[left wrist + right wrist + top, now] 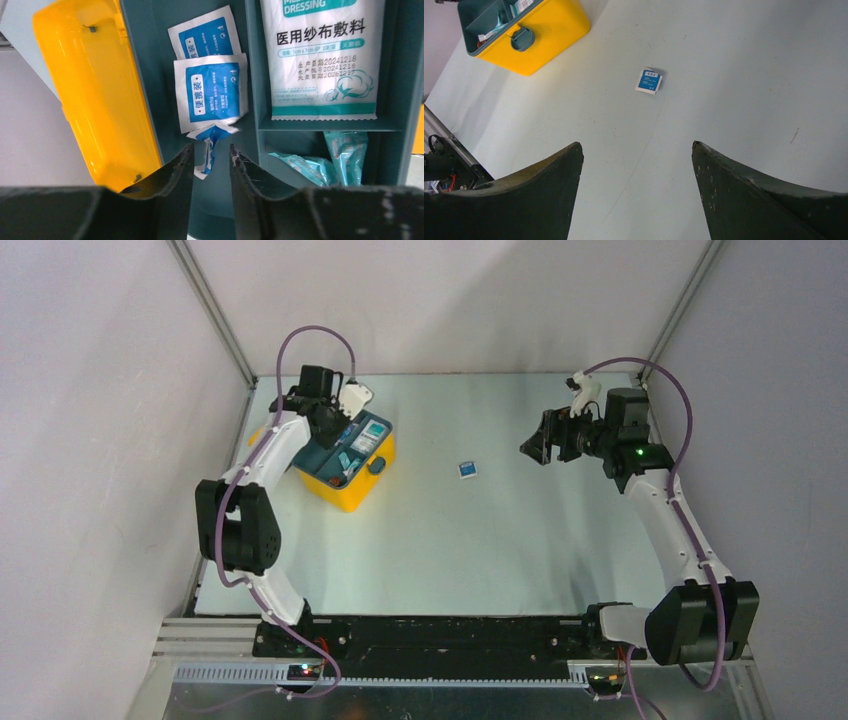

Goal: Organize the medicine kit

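The medicine kit [357,492] is a yellow box standing open at the left of the table, with a dark teal divided tray [150,75] in it. My left gripper [211,147] hovers over the tray's left compartment, jaws a little apart. A small crumpled blue-and-white sachet [210,145] stands loose just beyond the fingertips, touching neither one. Two flat blue-and-white sachets [212,92] lie beyond it. My right gripper [638,145] hangs wide open and empty above the table at the right. One more blue-and-white sachet [649,80] lies on the table ahead of it.
A white gauze dressing pack [320,60] fills the tray's right compartment, with teal packets [320,160] in the section below it. The yellow lid [95,90] stands open on the kit's left. Grey walls enclose the table on three sides.
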Action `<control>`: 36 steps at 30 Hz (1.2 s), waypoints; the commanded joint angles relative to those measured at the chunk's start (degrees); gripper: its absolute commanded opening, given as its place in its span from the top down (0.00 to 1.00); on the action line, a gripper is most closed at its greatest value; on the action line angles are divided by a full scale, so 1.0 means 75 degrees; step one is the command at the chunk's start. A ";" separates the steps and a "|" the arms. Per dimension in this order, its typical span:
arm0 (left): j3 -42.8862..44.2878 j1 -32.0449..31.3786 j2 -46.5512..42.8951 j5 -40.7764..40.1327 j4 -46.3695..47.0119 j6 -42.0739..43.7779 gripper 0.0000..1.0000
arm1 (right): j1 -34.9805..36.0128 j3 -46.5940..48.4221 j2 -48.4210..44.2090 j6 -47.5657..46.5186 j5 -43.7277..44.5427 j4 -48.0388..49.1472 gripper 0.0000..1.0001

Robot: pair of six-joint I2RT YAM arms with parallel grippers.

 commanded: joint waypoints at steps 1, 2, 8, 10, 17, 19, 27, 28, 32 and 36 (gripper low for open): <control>-0.0100 0.0010 -0.0154 -0.0507 0.0077 0.0191 0.59 | 0.0143 0.0169 0.0486 -0.0068 -0.0086 0.0289 0.16; -0.0113 0.0010 -0.0161 -0.0548 0.0079 0.0189 0.58 | 0.0210 0.0249 0.0596 -0.0112 -0.0057 0.0180 0.16; 0.0036 0.0009 -0.0511 -0.0712 0.0074 -0.0173 0.49 | 0.0991 0.1234 0.2169 -0.0604 0.0569 -0.0334 0.17; 0.0100 0.0004 -0.0850 -0.0578 0.0080 -0.0414 0.47 | 0.1175 0.1599 0.2708 -0.0642 0.0755 -0.0473 0.19; -0.0173 -0.0003 -0.2377 0.0549 0.0085 -0.1895 0.42 | 0.1491 0.3245 0.4936 -0.0366 0.1159 -0.1325 0.26; -0.0477 -0.0011 -0.3016 0.1397 0.0079 -0.2406 0.41 | 0.1536 0.3654 0.5456 -0.0143 0.1184 -0.1504 0.30; -0.1684 -0.0414 -0.4435 0.2789 0.0110 -0.3189 0.40 | 0.1634 0.4628 0.6689 0.0368 0.0790 -0.1937 0.38; -0.1744 -0.0462 -0.4530 0.2794 0.0107 -0.3211 0.40 | 0.1629 0.4688 0.6738 0.0405 0.0732 -0.1949 0.39; -0.2018 -0.0523 -0.4847 0.2972 0.0133 -0.3396 0.40 | 0.1599 0.4755 0.7105 0.0625 0.0363 -0.1962 0.42; -0.2169 -0.0523 -0.4950 0.3079 0.0165 -0.3376 0.40 | 0.1564 0.4836 0.7517 0.0850 0.0012 -0.2016 0.45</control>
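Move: The last loose blue packet lies alone on the table, about 10 cm ahead of the right hand, 13 cm to its left and 24 cm below; the yellow box is some 38 cm left and 7 cm ahead of that hand. From the left hand, the loose packet is roughly 31 cm right, 2 cm ahead and 14 cm lower. The folded packet it has just let go of is 1 cm ahead and 2 cm below, with the gauze dressing 5 cm ahead, 9 cm right, 4 cm down. Towards the loose packet the right hand drops about 19 cm while reaching left and forward, tipping down some 35 degrees and partly narrowing its wide-open fingers, stopping short of contact. From the folded packet in the tray, the left hand opens wider, then lifts and draws back and right over the box's near side, rolling its left side down and sinking slightly at the end. ##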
